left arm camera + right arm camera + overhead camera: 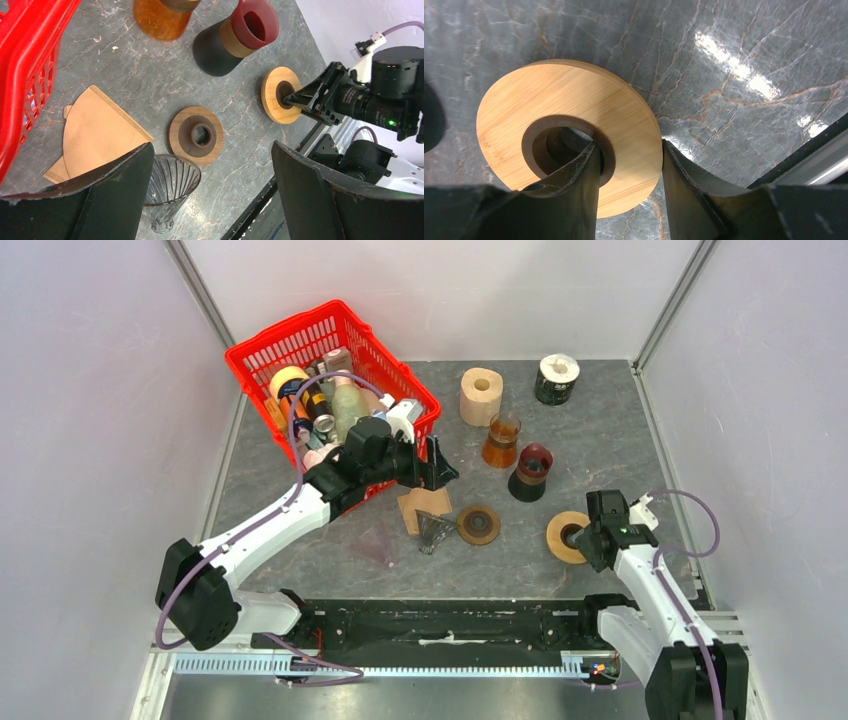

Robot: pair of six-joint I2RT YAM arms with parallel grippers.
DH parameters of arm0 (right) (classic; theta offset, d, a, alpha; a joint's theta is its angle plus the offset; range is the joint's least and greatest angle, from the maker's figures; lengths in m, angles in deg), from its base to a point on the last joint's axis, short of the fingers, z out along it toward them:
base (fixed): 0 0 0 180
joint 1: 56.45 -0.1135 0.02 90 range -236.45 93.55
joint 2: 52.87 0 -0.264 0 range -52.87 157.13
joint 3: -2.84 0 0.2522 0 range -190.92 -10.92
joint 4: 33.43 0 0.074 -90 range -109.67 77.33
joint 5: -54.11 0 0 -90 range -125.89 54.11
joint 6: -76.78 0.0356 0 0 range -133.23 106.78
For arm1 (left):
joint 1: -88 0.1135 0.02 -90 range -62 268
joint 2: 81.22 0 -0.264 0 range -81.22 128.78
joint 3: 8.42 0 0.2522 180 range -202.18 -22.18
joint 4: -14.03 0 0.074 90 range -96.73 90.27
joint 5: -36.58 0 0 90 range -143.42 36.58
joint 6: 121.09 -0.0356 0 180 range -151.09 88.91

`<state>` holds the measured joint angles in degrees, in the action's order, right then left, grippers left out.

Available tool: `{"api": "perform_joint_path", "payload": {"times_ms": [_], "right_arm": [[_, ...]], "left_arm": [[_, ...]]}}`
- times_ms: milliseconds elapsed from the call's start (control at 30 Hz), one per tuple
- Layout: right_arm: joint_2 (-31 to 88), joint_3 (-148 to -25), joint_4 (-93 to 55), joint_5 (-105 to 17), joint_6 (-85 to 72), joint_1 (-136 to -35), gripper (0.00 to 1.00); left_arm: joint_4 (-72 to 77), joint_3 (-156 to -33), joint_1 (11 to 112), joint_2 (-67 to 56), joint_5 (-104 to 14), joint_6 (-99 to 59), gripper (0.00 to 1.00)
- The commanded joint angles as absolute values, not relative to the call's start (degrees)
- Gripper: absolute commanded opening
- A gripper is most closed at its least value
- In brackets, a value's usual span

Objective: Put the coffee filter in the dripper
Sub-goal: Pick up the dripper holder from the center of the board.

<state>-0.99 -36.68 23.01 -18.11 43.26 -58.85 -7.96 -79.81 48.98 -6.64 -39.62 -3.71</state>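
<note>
The tan paper coffee filter [424, 508] [100, 132] lies flat on the grey table beside the red basket. Just in front of it the ribbed clear glass dripper [433, 531] [170, 185] lies on its side. My left gripper [438, 470] [212, 150] hovers open above the two, holding nothing. My right gripper [585, 538] [629, 150] has one finger in the hole of a light wooden ring [565, 536] [280, 95] [549, 95] and the other against its outer rim, pinching the ring's wall.
A dark wooden ring [478, 524] [197, 135] lies right of the dripper. Behind stand a black and red cone-shaped vessel [531, 472], an amber glass carafe [501, 440], a paper roll [481, 395] and a dark roll [556, 378]. The red basket [260, 350] holds several bottles.
</note>
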Motion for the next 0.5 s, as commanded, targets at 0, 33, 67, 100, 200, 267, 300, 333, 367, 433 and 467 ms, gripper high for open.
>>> {"api": "perform_joint_path", "payload": {"times_ms": [0, 33, 67, 100, 200, 267, 300, 333, 367, 433, 467], "right_arm": [[-5.5, -41.5, 22.4, -16.7, 39.6, -58.8, 0.28], [-5.9, -43.3, 23.1, -16.7, 38.2, -58.8, 0.28], [-6.2, -45.1, 23.9, -16.7, 37.0, -58.8, 0.27], [-6.3, -47.3, 24.7, -16.6, 35.7, -58.8, 0.27], [-4.2, -55.3, 27.1, -18.5, 30.9, -58.8, 0.29], [-1.2, -61.5, 29.0, -21.9, 28.0, -58.8, 0.31], [0.5, -64.3, 29.9, -24.0, 27.1, -58.8, 0.31], [2.8, -67.6, 31.0, -26.3, 25.9, -58.9, 0.31], [5.2, -70.9, 32.1, -28.3, 25.0, -58.9, 0.32], [9.8, -76.5, 34.3, -32.6, 23.6, -58.8, 0.32], [11.9, -79.0, 34.9, -34.4, 22.8, -58.8, 0.32]], "left_arm": [[-7.0, -79.8, 48.7, -6.7, -40.4, -6.0, 0.94], [-7.0, -79.8, 48.7, -6.7, -40.5, -6.0, 0.94], [-7.0, -79.9, 48.7, -6.5, -40.7, -6.0, 0.94], [-7.0, -79.9, 48.7, -6.6, -40.8, -6.0, 0.94], [-7.1, -80.4, 48.7, -6.4, -40.7, -5.8, 0.94], [-7.3, -80.6, 48.7, -6.3, -40.7, -5.7, 0.94], [-7.3, -80.7, 48.7, -6.3, -40.7, -5.7, 0.94], [-7.4, -80.7, 48.7, -6.3, -40.8, -5.6, 0.94], [-7.4, -80.6, 48.7, -6.3, -40.9, -5.5, 0.94], [-7.5, -80.6, 48.7, -6.3, -41.2, -5.4, 0.94], [-7.6, -80.6, 48.7, -6.3, -41.4, -5.3, 0.94]]}}
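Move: My right hand already pinches the light wooden dripper holder between hole and rim, its centre about 3 cm left and 2 cm ahead. From this hand, the dark carafe stands some 12 cm ahead, 13 cm left, the amber carafe about 19 ahead, 18 left, their middles roughly 5 cm higher; the dark wooden holder lies 4 ahead, 22 left, about level. From my left hand, the dark carafe is 3 cm ahead, 17 right, 14 lower. Keeping my half-open right fingers clamped on the light holder's ring, one in the hole and one on the outer rim, I raise it about 16 cm from the table, gathering speed. Meanwhile I carry it some 9 cm forward towards the dark carafe, bending slightly left at the end, as the wrist tips the fingers outward and turns counter-clockwise, each some 15 degrees. ##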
